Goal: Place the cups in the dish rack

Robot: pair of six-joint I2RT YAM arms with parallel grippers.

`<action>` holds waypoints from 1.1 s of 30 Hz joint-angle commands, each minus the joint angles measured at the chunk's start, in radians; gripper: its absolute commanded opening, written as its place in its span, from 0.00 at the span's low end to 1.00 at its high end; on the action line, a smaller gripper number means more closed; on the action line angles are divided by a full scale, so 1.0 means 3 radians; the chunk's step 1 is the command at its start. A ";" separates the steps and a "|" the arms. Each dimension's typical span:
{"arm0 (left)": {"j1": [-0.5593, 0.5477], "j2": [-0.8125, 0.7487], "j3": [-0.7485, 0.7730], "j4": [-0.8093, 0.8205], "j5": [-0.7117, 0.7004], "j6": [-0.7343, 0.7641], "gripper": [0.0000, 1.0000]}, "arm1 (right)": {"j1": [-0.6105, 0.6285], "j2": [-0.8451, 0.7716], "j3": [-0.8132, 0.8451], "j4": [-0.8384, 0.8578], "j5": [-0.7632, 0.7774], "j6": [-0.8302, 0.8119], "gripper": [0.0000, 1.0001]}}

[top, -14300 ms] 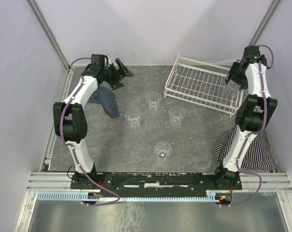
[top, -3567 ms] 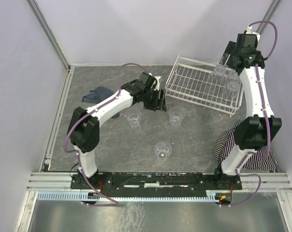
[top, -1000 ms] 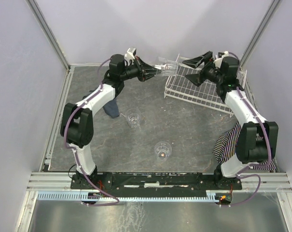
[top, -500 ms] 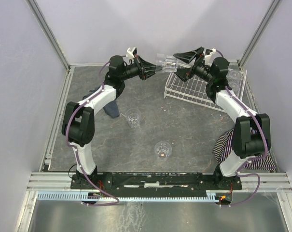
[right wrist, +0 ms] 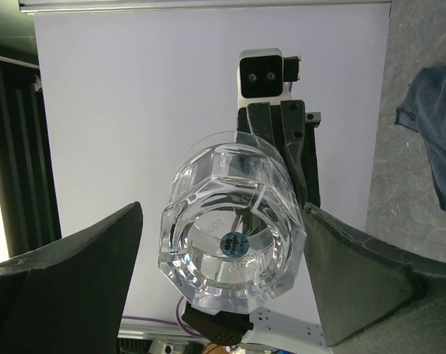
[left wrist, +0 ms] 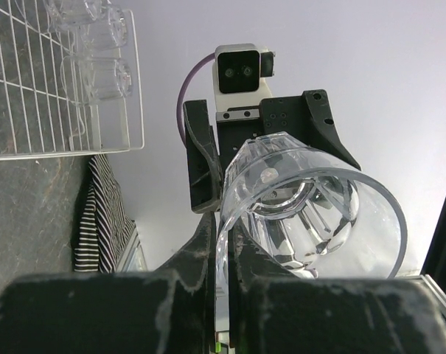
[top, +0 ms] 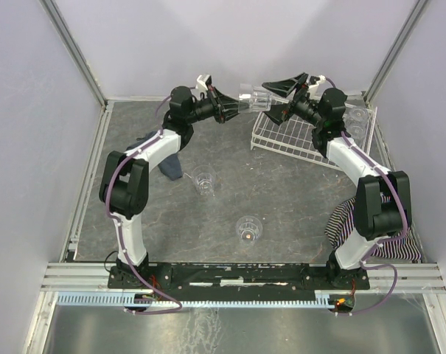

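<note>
My left gripper is shut on the rim of a clear ribbed cup and holds it on its side in the air, left of the white wire dish rack. In the left wrist view the fingers pinch the cup wall. My right gripper is open, its fingers either side of the cup's base. Two cups stand on the table, one on the left and one nearer. Other cups sit in the rack's far right corner.
A blue cloth lies on the table under the left arm. A striped cloth lies at the right edge by the right arm's base. Grey walls close in the table at the back and sides.
My right gripper has swung left from over the rack to the held cup, and its open fingers now flank the base. My left gripper has shifted the cup slightly.
</note>
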 commanded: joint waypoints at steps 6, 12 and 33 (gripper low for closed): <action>0.0022 0.0061 0.0230 0.0187 0.0026 -0.0116 0.03 | 0.0064 -0.0022 0.0034 0.0277 -0.0188 0.0085 0.81; 0.0043 0.0085 0.0257 0.0197 0.0019 -0.0120 0.03 | 0.0078 -0.0021 0.0047 0.0150 -0.0240 0.0005 0.40; 0.0380 -0.0414 -0.0179 -0.1502 -0.0242 0.1482 0.61 | -0.0395 0.0135 0.1288 -0.2497 0.0222 -0.2133 0.13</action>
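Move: The cup hangs sideways in the air between the hands, its rim wall still pinched by the left fingers: its middle is about 6 cm right, 2 cm ahead and 4 cm above the left hand, and some 6 cm left and 1 cm ahead of the open right hand, at its height. The dish rack's middle is roughly 18 cm right, 10 cm ahead and 27 cm below the right hand. A standing cup lies 11 cm left, 12 cm back and 26 cm below the left hand. The cup changes hands: the right fingers close around its base end while both hands stay almost still, then the left fingers open off the rim and that hand backs away down and left, about 6 cm lower. Keeping its grip, the right hand dips roughly 3 cm and comes mostly back up, drawing the cup some 4 cm right and a little forward as it rolls about 20 degrees, left side down. ##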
